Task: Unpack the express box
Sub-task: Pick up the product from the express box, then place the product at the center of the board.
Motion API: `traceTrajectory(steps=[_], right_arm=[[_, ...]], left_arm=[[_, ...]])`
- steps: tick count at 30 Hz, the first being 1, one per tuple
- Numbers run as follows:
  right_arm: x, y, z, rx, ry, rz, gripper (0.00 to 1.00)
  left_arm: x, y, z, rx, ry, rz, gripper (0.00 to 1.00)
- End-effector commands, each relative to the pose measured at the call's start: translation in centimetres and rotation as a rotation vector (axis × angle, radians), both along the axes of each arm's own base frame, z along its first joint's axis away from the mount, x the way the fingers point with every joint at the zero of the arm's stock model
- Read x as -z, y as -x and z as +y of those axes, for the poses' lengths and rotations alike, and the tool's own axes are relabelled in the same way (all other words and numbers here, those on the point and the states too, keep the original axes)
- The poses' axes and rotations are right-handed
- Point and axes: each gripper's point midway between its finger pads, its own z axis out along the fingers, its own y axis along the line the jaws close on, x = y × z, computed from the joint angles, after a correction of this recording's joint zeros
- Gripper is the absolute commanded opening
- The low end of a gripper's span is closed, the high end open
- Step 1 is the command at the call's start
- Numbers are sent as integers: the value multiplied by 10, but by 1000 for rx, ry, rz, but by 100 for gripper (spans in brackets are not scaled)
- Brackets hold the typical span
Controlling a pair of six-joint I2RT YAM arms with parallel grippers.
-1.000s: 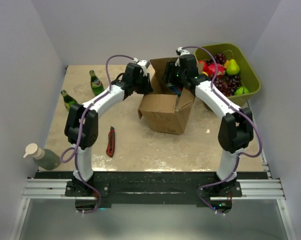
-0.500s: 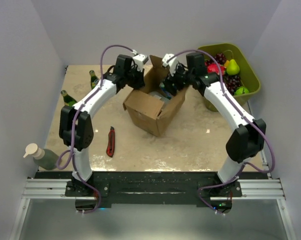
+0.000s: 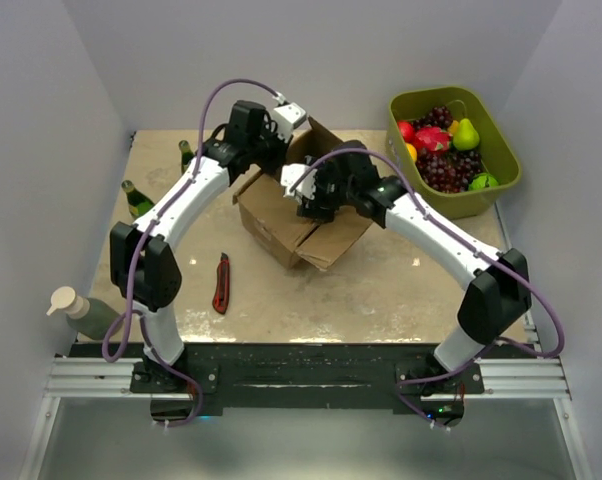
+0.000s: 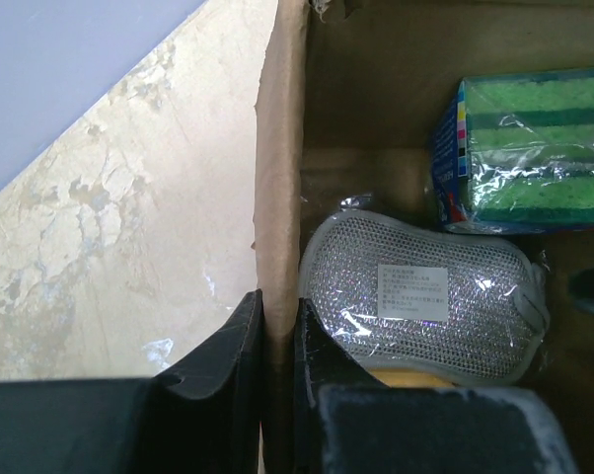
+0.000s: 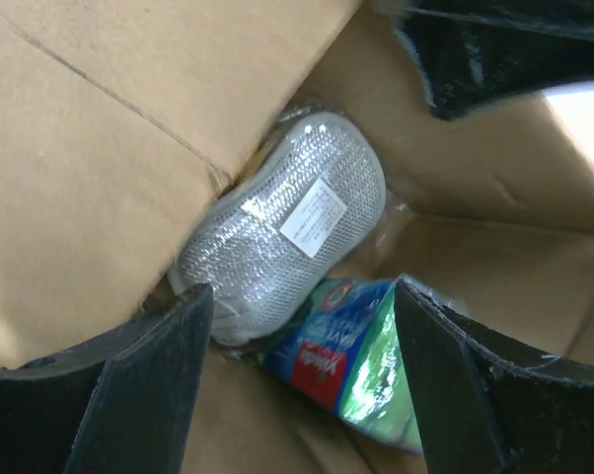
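The express box point(image 3: 276, 225), a brown cardboard carton, sits open and skewed mid-table. My left gripper point(image 3: 283, 143) is at its far edge, shut on the box's upright side wall point(image 4: 277, 197), one finger inside and one outside point(image 4: 277, 300). My right gripper point(image 3: 314, 205) hangs over the opening, open, with nothing between its fingers point(image 5: 302, 341). Inside the box lie a silver mesh scrubber in clear wrap point(image 4: 420, 301) point(image 5: 287, 212) and a pack of green sponges point(image 4: 529, 148) point(image 5: 361, 365). The sponge pack lies below the gap of the right gripper's fingers.
An olive-green tub point(image 3: 468, 203) of fruit stands at the back right. Two green bottles point(image 3: 136, 200) point(image 3: 188, 155) stand at the back left. A red utility knife point(image 3: 221, 282) lies near the box's left, and a pump bottle point(image 3: 81, 312) stands at the front left corner.
The box has turned and shifted left. My left gripper has shut on its side wall. My right gripper has swung left over the opening and opened wider.
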Motion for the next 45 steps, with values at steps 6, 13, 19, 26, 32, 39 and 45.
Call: traceTrajectory(steps=[6,13,19,26,32,39,45], right_arm=[[24,-38,-35,240,273,-130,75],[56,-43,-48,288,342,-90,73],[96,-46,-63,328,405,53,41],[37,-42,-32,218,210,4,0],[-88,-24,-5,108,-114,-197,0],[-185,6,-23,151,-347,-346,0],[-233,10,-79,382,-408,-442,0]], left_arm=[[-72,5,-1,-10,118,-144,0],[-31,8,-3,-2,144,-13,0],[-16,-1,7,-41,151,26,0],[-1,-13,14,-100,120,30,0],[18,-27,25,-170,72,26,0],[31,-33,30,-215,53,35,0],[31,-41,52,-261,0,8,0]])
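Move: The green sponge pack lies inside the box about 5 cm ahead of the open right gripper, 3 cm to its right and some 7 cm below. The bagged grey pad lies beside it, roughly 3 cm ahead of that gripper, 5 cm left and 8 cm down; the box's open right flap is about 9 cm back and 5 cm right. From the left hand, already pinching the left rim, the pack lies level ahead, 10 cm right and 11 cm lower. The green sponge pack gets pinched and drawn up out of the box: the right hand dips about 8 cm and reaches 5 cm forward into the opening, shuts its fingers on the pack, then climbs fast, some 27 cm, drawing back a little as its fingertips tip up. Meanwhile the left hand keeps its pinch on the rim, lowering that side about 6 cm and drifting left. ##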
